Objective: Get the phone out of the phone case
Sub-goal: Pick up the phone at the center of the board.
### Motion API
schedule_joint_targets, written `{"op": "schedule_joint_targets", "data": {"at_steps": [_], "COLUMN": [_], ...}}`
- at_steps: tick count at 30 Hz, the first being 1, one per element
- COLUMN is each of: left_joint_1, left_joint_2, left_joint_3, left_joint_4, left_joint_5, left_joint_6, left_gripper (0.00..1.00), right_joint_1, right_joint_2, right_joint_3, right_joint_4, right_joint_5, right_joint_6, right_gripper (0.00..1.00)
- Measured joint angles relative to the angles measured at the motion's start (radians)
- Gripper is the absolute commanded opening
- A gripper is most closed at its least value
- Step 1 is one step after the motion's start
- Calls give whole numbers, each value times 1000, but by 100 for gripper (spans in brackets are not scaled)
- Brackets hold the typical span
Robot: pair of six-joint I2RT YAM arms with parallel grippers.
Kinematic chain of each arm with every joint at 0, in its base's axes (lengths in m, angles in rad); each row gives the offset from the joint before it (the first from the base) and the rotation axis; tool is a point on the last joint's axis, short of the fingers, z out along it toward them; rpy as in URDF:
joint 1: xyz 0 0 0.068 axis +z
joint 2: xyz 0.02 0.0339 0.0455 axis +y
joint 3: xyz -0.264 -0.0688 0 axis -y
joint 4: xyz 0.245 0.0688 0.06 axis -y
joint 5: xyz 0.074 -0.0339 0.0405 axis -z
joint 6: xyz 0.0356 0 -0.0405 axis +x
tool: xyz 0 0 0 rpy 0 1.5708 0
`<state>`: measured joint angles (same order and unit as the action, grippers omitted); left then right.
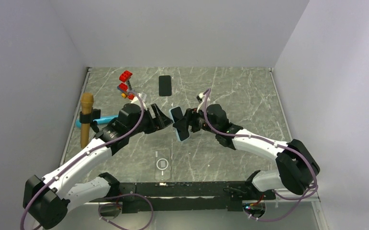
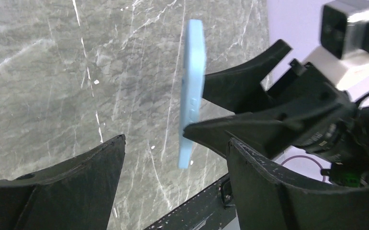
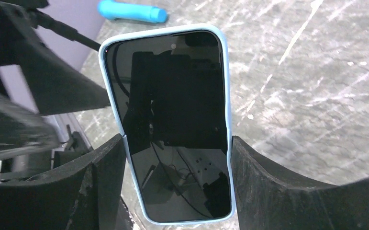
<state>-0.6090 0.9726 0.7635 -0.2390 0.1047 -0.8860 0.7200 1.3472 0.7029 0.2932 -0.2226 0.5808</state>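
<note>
The phone (image 3: 173, 120), dark screen facing the right wrist camera, sits inside a light blue phone case (image 3: 226, 96). My right gripper (image 3: 177, 140) is shut on the case's two long sides and holds it upright above the table's middle (image 1: 179, 123). In the left wrist view the case (image 2: 194, 81) shows edge-on, with one of the right gripper's fingers (image 2: 240, 86) in front of it and the other behind it. My left gripper (image 2: 175, 141) is open just left of the case (image 1: 161, 117). Its fingers stand on either side of the case's lower end without touching it.
A black phone (image 1: 164, 85) lies flat at the back. A clear case with a ring mark (image 1: 162, 164) lies near the front edge. Red bricks (image 1: 125, 76), a brown cylinder (image 1: 86, 120) and a blue tube (image 1: 101, 120) sit at the left. Walls enclose the table.
</note>
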Motion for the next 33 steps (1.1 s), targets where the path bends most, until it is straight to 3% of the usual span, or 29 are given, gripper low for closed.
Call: {"op": "schedule_joint_targets", "data": {"at_steps": [12,20,23,24,26,29,30,33], "left_joint_1": [-14,-37,-48,-51,-55,-57,-57,-47], "left_joint_2": [87,121,124,124,124,128,128,121], "left_joint_3": [0,0,7,8,9,11,12,28], "left_joint_4": [48,72,85,94,104,94,89,60], "left_joint_5": [-5,-13,-11,-6,2,3,3,19], "left_joint_6": [-3,-19,-21,-22,-6,13,29,114], "left_gripper": [74,47,26,16,2,0,0,0], "right_joint_1": [29,77,89,92,100,109,110,112], "right_joint_2": [-14,-39,-43,-43,-43,-43,-42,-41], "right_joint_3": [-33,-40,-40,-40,-40,-24,-13,35], "right_joint_4": [76,97,96,96,90,43,23,-69], "right_joint_5": [-56,-84,-76,-73,-60,-35,-35,-35], "right_joint_6": [27,30,21,16,-4,-41,-52,-106], "right_gripper": [0,0,0,9,49,94,99,100]}}
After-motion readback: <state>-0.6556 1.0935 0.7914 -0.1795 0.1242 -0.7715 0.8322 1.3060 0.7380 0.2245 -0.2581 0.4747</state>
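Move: The blue-edged phone is in the right fingers, gripped across its width, its middle within about 1 cm of that hand. From the open left hand, the phone's middle is some 7 cm to the right, 3 cm ahead and 4 cm lower. The left gripper waits about 7 cm left of the right hand, 3 cm back and 4 cm higher. On the table, some 19 cm below the left hand, the clear case lies 13 cm back and 2 cm left, the black phone 31 cm ahead and 3 cm left. The blue-edged phone is brought back and left by the right hand, about 5 cm in all, turning some 10 degrees counter-clockwise, towards the left gripper. The left hand sinks about 2 cm and eases right 2 to 3 cm, then closes, pinching the phone through its thickness from the left long edge. Once the left has it, the right fingers open wide and let go of both edges. ##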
